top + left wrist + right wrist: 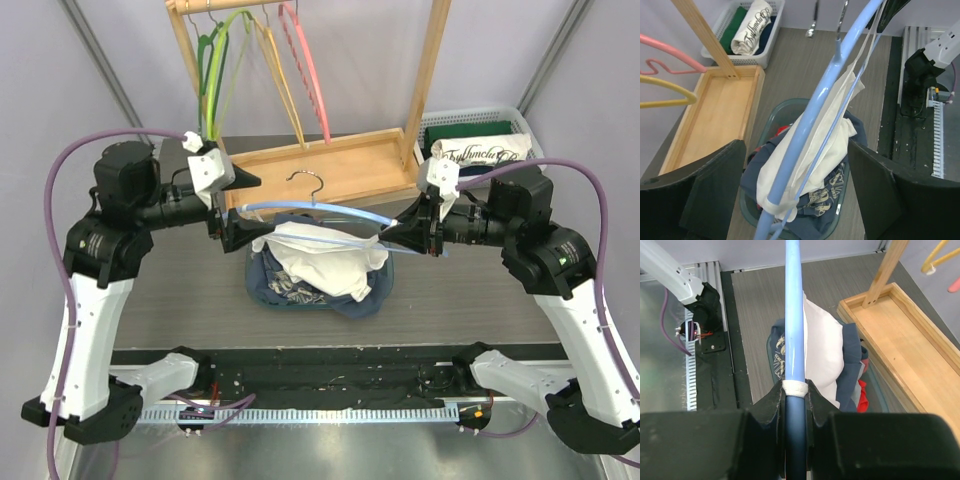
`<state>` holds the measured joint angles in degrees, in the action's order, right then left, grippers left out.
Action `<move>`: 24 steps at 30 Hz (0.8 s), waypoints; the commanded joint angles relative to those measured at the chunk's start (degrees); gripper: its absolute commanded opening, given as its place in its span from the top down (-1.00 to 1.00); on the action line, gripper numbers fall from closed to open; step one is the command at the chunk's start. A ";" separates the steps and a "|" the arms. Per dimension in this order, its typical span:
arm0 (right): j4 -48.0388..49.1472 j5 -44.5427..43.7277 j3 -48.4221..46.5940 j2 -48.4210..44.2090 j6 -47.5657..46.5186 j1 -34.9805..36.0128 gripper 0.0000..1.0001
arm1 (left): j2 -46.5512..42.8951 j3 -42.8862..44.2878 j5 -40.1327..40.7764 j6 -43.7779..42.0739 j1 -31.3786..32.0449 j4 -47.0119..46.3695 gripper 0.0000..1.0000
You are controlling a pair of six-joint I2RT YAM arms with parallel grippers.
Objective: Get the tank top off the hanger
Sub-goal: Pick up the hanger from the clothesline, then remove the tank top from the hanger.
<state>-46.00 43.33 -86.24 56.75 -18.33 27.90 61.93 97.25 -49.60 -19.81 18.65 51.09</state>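
A light blue hanger hangs level over a bin, held by my right gripper alone. The white tank top droops from it into the bin. My right gripper is shut on the hanger's right end, with a white strap pinched at its fingertips. My left gripper stands open, and the hanger's left end passes between its wide-apart fingers without touching them. The tank top still has a strap looped round that end. In the right wrist view the tank top bulges beside the bar.
The teal bin under the hanger holds a dark blue printed garment. Behind stands a wooden rack with a tray base and green, yellow and pink hangers. A white basket with folded clothes sits at the back right.
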 commanded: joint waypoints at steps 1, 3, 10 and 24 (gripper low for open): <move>3.80 4.48 -2.53 -0.85 0.66 0.14 0.97 | 1.96 2.33 -5.67 -3.04 -0.20 0.32 -0.67; 4.77 5.18 -2.18 -0.59 1.71 0.14 0.97 | 3.28 3.46 -9.69 -3.13 -0.28 2.51 -0.54; 10.75 6.50 0.28 -0.50 4.79 0.05 0.97 | 4.34 4.08 -15.07 0.12 -0.20 2.44 -0.22; 14.09 7.82 1.16 2.05 6.64 0.14 0.98 | 4.16 0.48 -21.32 7.33 -0.20 -5.56 0.34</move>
<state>-37.98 50.98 -85.21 58.52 -13.08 28.03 66.85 99.02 -67.02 -14.96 18.55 49.65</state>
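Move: The blue hanger's left shoulder already lies in the mouth of the open left fingers, about 3 cm to their right, level fore and aft and some 2 cm lower. From the right hand, which still grips the hanger's other shoulder, it is about 17 cm left and 4 cm ahead, about level. The white tank top hangs some 10 cm right of the left hand, 2 cm ahead and 15 cm below; the tub is 10 cm right, 4 cm ahead, 40 cm down. Dipping a little over 1 cm, then drawing back about 3 cm and rising again, the left hand works its way some 2.5 cm to the right along the blue hanger, turns about 15 degrees clockwise, and closes its fingers to under half open around the bar. The right hand keeps its pinch on the other shoulder, carries it about 2 cm left and 1.5 cm up, and turns slightly counter-clockwise. ##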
